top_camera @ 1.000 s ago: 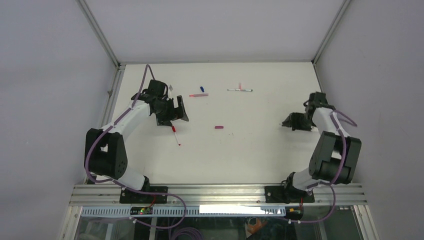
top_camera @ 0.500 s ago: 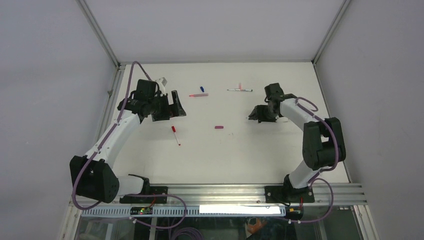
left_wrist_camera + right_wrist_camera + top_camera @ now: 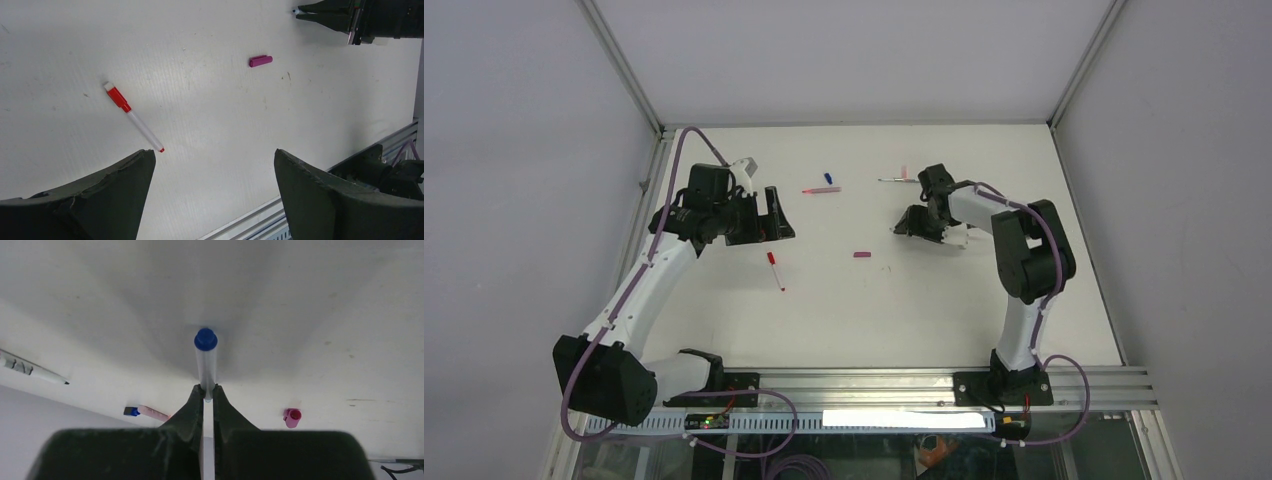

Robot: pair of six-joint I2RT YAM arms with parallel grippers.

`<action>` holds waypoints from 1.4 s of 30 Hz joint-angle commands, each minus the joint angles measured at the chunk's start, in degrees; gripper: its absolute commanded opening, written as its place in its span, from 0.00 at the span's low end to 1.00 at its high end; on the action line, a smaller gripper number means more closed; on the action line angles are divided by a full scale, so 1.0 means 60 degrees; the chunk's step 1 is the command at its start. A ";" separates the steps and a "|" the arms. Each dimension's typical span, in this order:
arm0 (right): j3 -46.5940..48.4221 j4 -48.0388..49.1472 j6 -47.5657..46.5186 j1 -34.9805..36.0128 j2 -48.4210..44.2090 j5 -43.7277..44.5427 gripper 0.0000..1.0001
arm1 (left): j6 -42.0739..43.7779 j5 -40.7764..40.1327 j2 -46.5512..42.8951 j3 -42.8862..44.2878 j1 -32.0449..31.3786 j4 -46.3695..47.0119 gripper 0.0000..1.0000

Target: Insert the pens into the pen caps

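My right gripper (image 3: pixel 206 391) is shut on a whitish pen (image 3: pixel 206 365) whose blue end points away from the fingers. In the top view that gripper (image 3: pixel 900 229) hangs right of the magenta pen cap (image 3: pixel 861 254). A red-ended pen (image 3: pixel 775 270) lies just in front of my open left gripper (image 3: pixel 771 226). The left wrist view shows this pen (image 3: pixel 132 117) beside the left finger, with nothing between the jaws (image 3: pixel 214 155). At the back lie a blue cap (image 3: pixel 828 178), a pink pen (image 3: pixel 821 189), a thin pen (image 3: pixel 890 180) and a pink cap (image 3: pixel 904 172).
Metal frame posts and grey walls close the table (image 3: pixel 924 300) on the left, back and right. The aluminium rail (image 3: pixel 864 385) with both arm bases runs along the near edge.
My right arm has swung left from the table's right side toward the middle, still shut on its pen. My left arm has risen farther from the red-ended pen, jaws staying open.
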 commanded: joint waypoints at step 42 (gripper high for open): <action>0.4131 -0.2326 -2.4209 0.0458 0.1088 0.0788 0.69 | 0.1296 0.0434 0.0872 0.0824 0.0085 0.0448 0.93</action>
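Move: The right hand holds the uncapped blue pen close above the table, about to be put down on bare table some 4 cm to its left and 2 cm below. The purple cap lies about 8 cm left and 6 cm nearer the base; the green-ended marker is 13 cm ahead and 3 cm right; the pink pen some 10 cm ahead and 19 cm left. From the left hand, that bare spot is roughly 10 cm ahead, 23 cm right and 16 cm below. The right hand sets the blue pen down, easing about 1 cm lower and 4 cm left towards the purple cap as its fingers open and release it. The open hand then climbs about 15 cm and reaches some 10 cm forward towards the green-ended marker, swinging left and back right, wrist turning roughly 100 degrees counter-clockwise and fingers spreading wider, before sinking about 7 cm and drawing back slightly. ##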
